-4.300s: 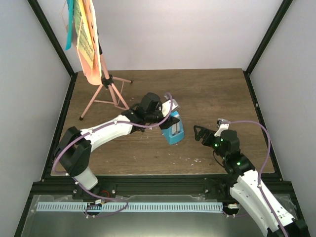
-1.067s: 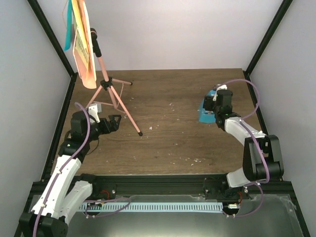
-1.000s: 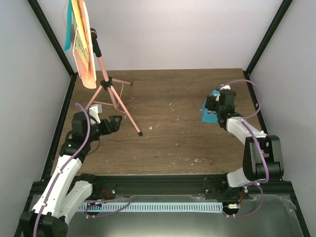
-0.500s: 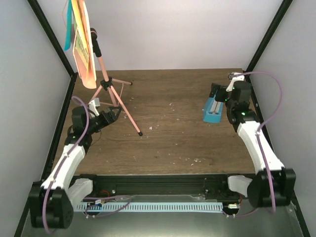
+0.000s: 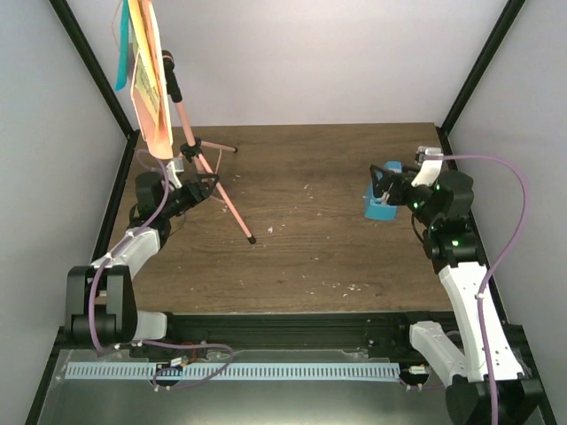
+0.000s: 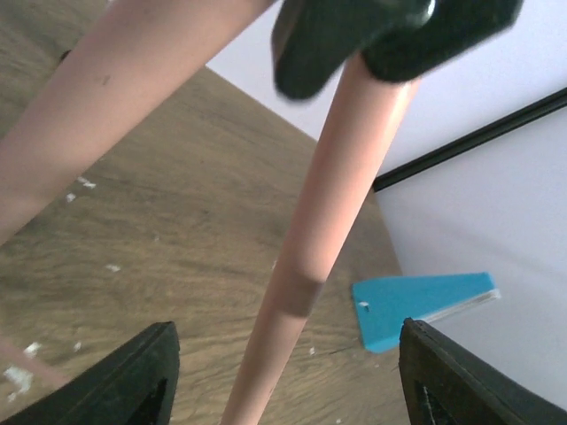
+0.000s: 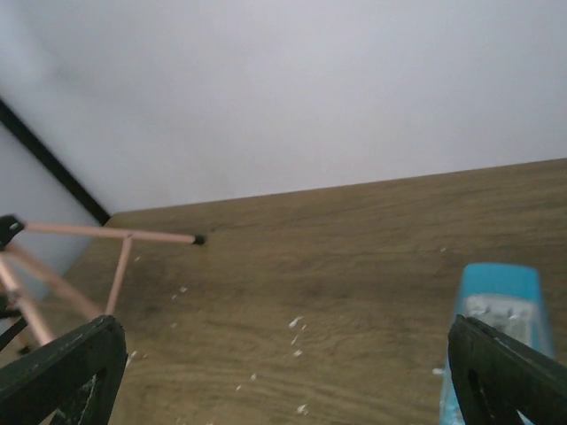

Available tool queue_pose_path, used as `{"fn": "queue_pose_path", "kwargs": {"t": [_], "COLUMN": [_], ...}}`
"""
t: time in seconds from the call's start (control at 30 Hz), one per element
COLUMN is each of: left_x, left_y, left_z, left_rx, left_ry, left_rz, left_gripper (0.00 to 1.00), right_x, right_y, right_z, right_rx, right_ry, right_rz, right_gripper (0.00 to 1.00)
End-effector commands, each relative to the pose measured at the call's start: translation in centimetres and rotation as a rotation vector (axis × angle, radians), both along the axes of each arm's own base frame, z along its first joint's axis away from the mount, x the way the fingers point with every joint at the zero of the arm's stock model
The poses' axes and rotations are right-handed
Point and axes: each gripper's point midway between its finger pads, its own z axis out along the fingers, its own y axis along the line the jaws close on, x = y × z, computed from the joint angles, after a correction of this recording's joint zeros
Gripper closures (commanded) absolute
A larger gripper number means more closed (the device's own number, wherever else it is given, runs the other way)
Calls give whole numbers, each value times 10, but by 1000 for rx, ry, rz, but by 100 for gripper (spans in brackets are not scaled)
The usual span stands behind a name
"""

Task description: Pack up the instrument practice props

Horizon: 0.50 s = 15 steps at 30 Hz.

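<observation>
The salmon-pink music stand [image 5: 188, 146] stands at the back left, its desk holding the blue and yellow music sheets [image 5: 142, 84] high up. My left gripper [image 5: 204, 188] is open, its jaws wide on either side of one tripod leg [image 6: 301, 283] without touching it. The blue metronome [image 5: 382, 204] lies on its side at the right of the table; it also shows in the left wrist view [image 6: 421, 297]. My right gripper [image 5: 383, 183] is open and empty, hovering well above the metronome's [image 7: 496, 310] far end, which lies by its right finger.
The brown wooden table [image 5: 310, 248] has small white flecks scattered on it. Black frame posts [image 5: 474, 66] and pale walls close in the back and sides. The tripod's other legs [image 7: 115, 235] spread over the back left corner.
The metronome went from my left gripper at mid-table to lying at the right. Over the last second my left gripper rose to the tripod leg and my right gripper let go and drew back.
</observation>
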Motion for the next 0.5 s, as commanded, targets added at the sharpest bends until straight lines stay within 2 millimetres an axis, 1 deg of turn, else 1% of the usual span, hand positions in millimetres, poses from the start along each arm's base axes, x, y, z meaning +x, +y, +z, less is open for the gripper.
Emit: {"fn": "queue_pose_path", "kwargs": {"t": [0.0, 0.07, 0.17, 0.3, 0.43, 0.47], "left_x": [12, 14, 15, 12, 9, 8], "left_y": [-13, -17, -23, -29, -33, -34], "left_z": [26, 24, 21, 17, 10, 7], "left_rx": [-36, -33, -9, 38, 73, 79], "left_ry": [-139, -146, -162, -190, -206, -205], "left_rz": [-81, -94, -103, -99, -90, -91], "left_gripper": [34, 39, 45, 60, 72, 76], "right_x": [-24, -31, -37, -45, -51, -51], "right_y": [22, 28, 31, 31, 31, 31], "right_z": [-10, -17, -27, -40, -47, -48], "right_rx": [53, 67, 79, 83, 93, 95], "right_ry": [29, 40, 60, 70, 75, 75], "right_rz": [141, 179, 194, 199, 198, 195], "right_gripper": [0, 0, 0, 0, 0, 0]}}
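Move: The front leg of the music stand slants just beyond the left hand's open fingers, about 2 cm ahead, 1 cm right and level with them; its black hub sits some 6 cm ahead, 6 cm left and 6 cm above that hand, its foot about 9 cm back, 11 cm right and 15 cm below. From the right hand this leg is roughly 45 cm left, 8 cm ahead and 14 cm lower; the released metronome stands about 11 cm ahead, 4 cm right and 20 cm below. The stand's front leg is taken in between the left fingers, which slide some 2.5 cm to the right and 1 cm forward and close by more than half until they flank the leg tightly. Meanwhile the empty right hand, still wide open, sinks and draws back about 5 cm each, drifting nearly 3 cm left and turning some 10 degrees counter-clockwise, away from over the metronome. ##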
